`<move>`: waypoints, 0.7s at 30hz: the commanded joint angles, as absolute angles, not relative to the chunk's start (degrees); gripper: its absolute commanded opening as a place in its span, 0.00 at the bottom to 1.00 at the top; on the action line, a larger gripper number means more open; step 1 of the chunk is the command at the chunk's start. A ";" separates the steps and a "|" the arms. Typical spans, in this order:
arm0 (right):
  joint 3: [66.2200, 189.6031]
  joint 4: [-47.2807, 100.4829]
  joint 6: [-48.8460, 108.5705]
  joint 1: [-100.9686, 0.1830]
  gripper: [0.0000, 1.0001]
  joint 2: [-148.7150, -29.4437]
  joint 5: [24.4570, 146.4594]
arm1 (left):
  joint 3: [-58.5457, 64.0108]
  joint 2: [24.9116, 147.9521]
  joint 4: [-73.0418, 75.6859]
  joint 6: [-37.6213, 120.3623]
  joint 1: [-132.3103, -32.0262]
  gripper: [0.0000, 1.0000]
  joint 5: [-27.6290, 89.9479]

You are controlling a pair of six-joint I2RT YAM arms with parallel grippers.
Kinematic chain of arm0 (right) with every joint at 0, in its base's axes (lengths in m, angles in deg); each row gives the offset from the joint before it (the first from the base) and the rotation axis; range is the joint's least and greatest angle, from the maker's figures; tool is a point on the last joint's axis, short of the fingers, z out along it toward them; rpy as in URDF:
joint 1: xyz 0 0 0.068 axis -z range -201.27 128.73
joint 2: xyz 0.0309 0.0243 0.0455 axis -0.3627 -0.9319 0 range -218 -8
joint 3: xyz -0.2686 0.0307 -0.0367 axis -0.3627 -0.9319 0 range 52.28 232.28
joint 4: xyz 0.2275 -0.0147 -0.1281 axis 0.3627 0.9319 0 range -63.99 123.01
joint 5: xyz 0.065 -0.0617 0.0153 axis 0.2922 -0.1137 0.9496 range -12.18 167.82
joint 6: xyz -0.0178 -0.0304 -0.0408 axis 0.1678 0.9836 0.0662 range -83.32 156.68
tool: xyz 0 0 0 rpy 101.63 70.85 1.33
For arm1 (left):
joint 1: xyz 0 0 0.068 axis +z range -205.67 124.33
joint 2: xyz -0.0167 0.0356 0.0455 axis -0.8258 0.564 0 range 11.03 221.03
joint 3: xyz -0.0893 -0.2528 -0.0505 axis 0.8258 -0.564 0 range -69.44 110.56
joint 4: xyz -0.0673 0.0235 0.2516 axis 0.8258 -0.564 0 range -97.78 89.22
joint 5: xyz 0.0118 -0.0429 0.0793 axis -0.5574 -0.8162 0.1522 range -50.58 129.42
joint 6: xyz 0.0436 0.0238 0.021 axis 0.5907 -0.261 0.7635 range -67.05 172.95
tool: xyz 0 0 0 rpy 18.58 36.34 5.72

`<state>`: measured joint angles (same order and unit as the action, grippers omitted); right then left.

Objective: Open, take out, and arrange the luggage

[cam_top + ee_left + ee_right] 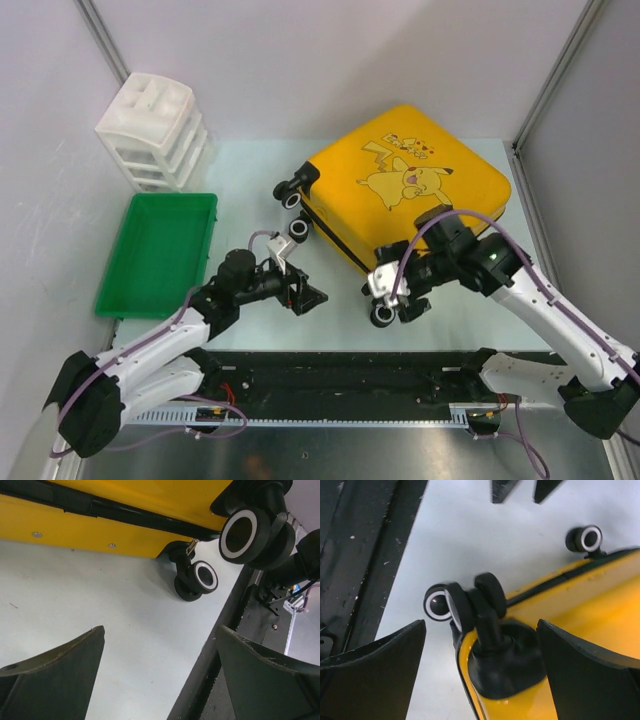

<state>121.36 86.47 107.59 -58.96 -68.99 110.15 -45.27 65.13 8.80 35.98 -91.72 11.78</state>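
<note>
The luggage (410, 180) is a bright yellow hard-shell case with a cartoon print. It lies flat and zipped shut at the back right of the table. Its black wheels (293, 192) point left and toward me. My right gripper (392, 298) is open at the near wheel corner. In the right wrist view its fingers (375, 672) stand either side of the black wheel housing (507, 662), with a gap on each side. My left gripper (312, 297) hovers open over bare table left of that corner, nothing between its fingers (60, 675). It faces the luggage's side (100, 527) and the wheels (205, 577).
A green tray (160, 250) lies at the left. A white drawer unit (155, 130) stands behind it at the back left. A black rail (350, 375) runs along the table's near edge. Grey walls and metal posts (545, 90) close in the sides.
</note>
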 commanded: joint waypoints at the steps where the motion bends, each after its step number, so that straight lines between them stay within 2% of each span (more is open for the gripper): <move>1: 121.97 90.08 111.91 -67.84 0.98 -70.13 102.26 | -48.33 62.97 13.01 36.17 -93.55 0.97 17.17; 8: 121.97 87.18 113.84 -71.36 0.96 -77.43 95.14 | -50.10 67.00 24.31 34.32 -98.64 0.97 24.39; 11: 121.89 86.65 114.29 -71.45 0.93 -79.45 95.22 | -52.12 69.81 33.01 33.61 -101.70 0.97 27.98; 13: 121.89 86.30 113.15 -71.45 0.87 -80.94 95.13 | -54.13 72.63 37.60 35.80 -103.82 0.96 31.06; 14: 121.54 84.73 112.53 -71.28 0.83 -81.30 94.70 | -55.01 73.59 43.46 36.94 -105.66 0.96 32.38; 15: 121.45 84.11 112.09 -71.10 0.74 -81.56 94.69 | -55.89 75.34 46.39 38.35 -106.72 0.96 33.09; 17: 121.27 82.09 111.83 -70.40 0.63 -82.00 94.25 | -58.27 75.98 52.88 43.09 -110.49 0.96 34.32; 18: 121.18 81.30 111.65 -70.14 0.53 -82.00 94.17 | -58.80 76.06 53.96 44.67 -111.90 0.96 35.72; 20: 121.18 79.37 111.21 -69.09 0.43 -81.39 94.43 | -58.72 76.15 55.63 48.11 -115.67 0.96 36.87; 21: 121.18 79.01 111.21 -68.73 0.29 -81.04 94.86 | -58.54 76.50 56.51 49.77 -117.18 0.94 38.79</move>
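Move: The suitcase's near upper wheel sits about 7 cm below the right hand, 4 cm left and 1 cm ahead. The near lower wheel is some 11 cm beneath that wheel, 2 cm nearer the base and 1 cm farther left; the suitcase's middle lies 19 cm ahead of the right hand, 2 cm right and 12 cm down. From the left hand, the lower wheel is about 12 cm right, 3 cm back, 9 cm below. Right hand sinks about 6 cm, half-closing around the upper wheel's mount; open left descends rightward towards the lower wheel. ##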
